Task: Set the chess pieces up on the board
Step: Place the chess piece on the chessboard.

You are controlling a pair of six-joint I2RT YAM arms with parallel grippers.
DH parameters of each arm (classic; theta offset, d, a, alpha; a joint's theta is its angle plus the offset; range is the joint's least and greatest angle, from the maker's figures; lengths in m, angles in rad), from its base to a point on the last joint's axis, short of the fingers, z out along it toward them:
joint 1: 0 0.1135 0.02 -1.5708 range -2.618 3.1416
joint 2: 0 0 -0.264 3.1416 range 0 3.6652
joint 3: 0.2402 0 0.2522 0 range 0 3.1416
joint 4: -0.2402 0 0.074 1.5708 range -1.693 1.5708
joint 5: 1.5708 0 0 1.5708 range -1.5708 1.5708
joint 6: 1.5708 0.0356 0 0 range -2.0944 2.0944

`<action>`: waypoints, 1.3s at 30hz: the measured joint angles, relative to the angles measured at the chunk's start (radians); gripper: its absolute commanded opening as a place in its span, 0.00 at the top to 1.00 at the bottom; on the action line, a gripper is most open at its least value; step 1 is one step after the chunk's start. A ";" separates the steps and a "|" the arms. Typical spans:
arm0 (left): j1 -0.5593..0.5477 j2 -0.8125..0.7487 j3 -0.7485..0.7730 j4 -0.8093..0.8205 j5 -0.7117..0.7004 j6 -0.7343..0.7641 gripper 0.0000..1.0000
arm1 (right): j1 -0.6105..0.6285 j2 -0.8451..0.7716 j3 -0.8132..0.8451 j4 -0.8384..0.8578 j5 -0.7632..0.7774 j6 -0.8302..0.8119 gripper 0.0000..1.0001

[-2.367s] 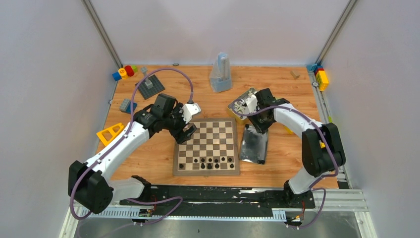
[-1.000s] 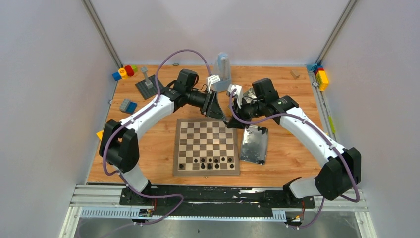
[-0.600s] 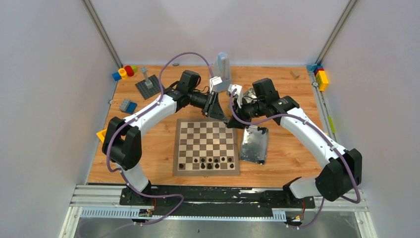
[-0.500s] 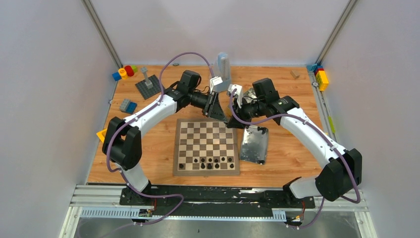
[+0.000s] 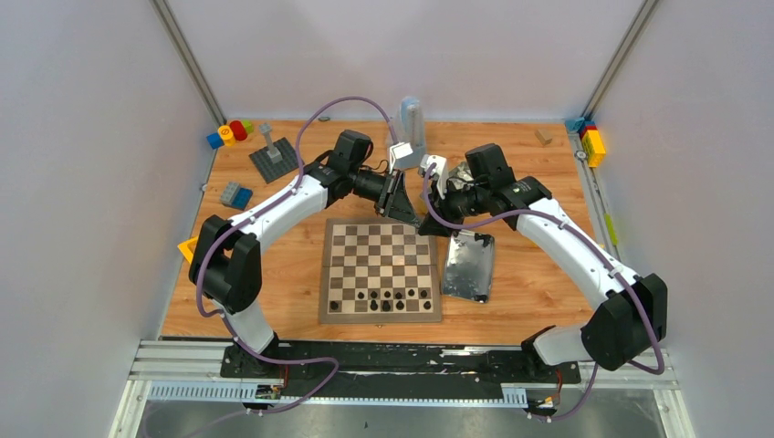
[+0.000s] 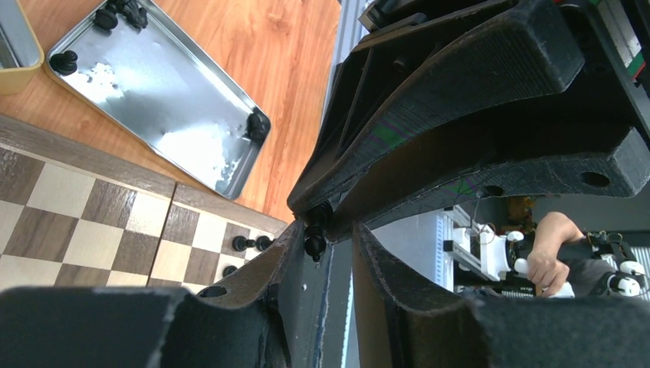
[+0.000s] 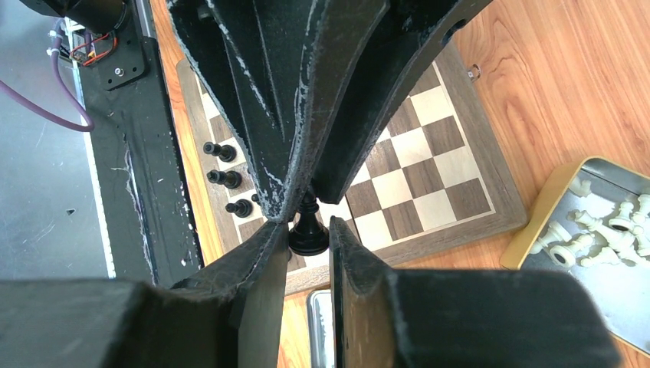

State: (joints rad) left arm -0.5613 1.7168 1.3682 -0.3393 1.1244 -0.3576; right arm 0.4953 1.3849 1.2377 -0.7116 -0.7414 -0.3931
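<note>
The board (image 5: 326, 274) lies at the table's middle, with several black chess pieces (image 5: 383, 298) on its near row. Both grippers meet tip to tip above the board's far right corner. My right gripper (image 7: 306, 224) is shut on the base of a black chess piece (image 7: 308, 236). My left gripper (image 6: 329, 230) stands narrowly open around that piece's head (image 6: 315, 234). The head touches one finger (image 6: 295, 253), and a gap shows to the other. From above, the left gripper (image 5: 410, 214) and right gripper (image 5: 427, 225) hide the piece.
A silver tin lid (image 5: 467, 269) with a few black pieces lies right of the board. A yellow-rimmed tin (image 7: 536, 222) holds white pieces. A grey studded plate (image 5: 276, 160), toy blocks (image 5: 230, 132) and a clear container (image 5: 409, 128) stand along the back.
Both arms swung in from the board's sides and met over its far edge. Over the last second the left jaws narrowed around the piece's head; the arms barely moved.
</note>
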 measured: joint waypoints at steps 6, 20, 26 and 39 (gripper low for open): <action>0.000 0.000 0.000 -0.002 0.000 0.006 0.69 | 0.001 -0.010 0.000 0.002 0.008 0.000 0.98; 0.000 0.000 0.000 -0.016 0.000 0.029 0.98 | 0.001 -0.018 0.000 0.006 0.016 0.000 0.79; 0.000 0.000 0.000 -0.037 -0.009 0.056 1.00 | 0.002 -0.025 -0.007 0.013 0.044 -0.004 0.46; -0.002 -0.180 -0.005 -0.355 -0.264 0.462 0.96 | -0.011 -0.220 -0.157 0.021 0.171 -0.039 0.39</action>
State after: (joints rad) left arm -0.5632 1.5364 1.3628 -0.6941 0.8604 0.1043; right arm 0.4839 1.1652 1.0805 -0.6907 -0.5709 -0.4320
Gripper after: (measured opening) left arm 0.166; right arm 0.612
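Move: The right fingers hold a black chess piece by its base, with the piece's middle about 2 cm left of that hand and 1 cm up. From the open left fingers, which are around its head, the middle is some 2 cm right and 1 cm below. The chessboard's middle lies about 20 cm below the left hand, 8 cm left and 2 cm back; the standing black pieces are 9 cm back, 6 cm left. The black-piece tray lies 10 cm right of the right hand, 1 cm back and 18 cm below. The left fingers close on the head of the black piece while both hands stay nearly still in mid-air. Once that grip is shut, the right fingers open, let go of the base and draw off about 4 cm to the right. The left hand then carries the piece some 5 cm left over the board, its wrist rolling about 20 degrees and the fingertips dipping a little. ##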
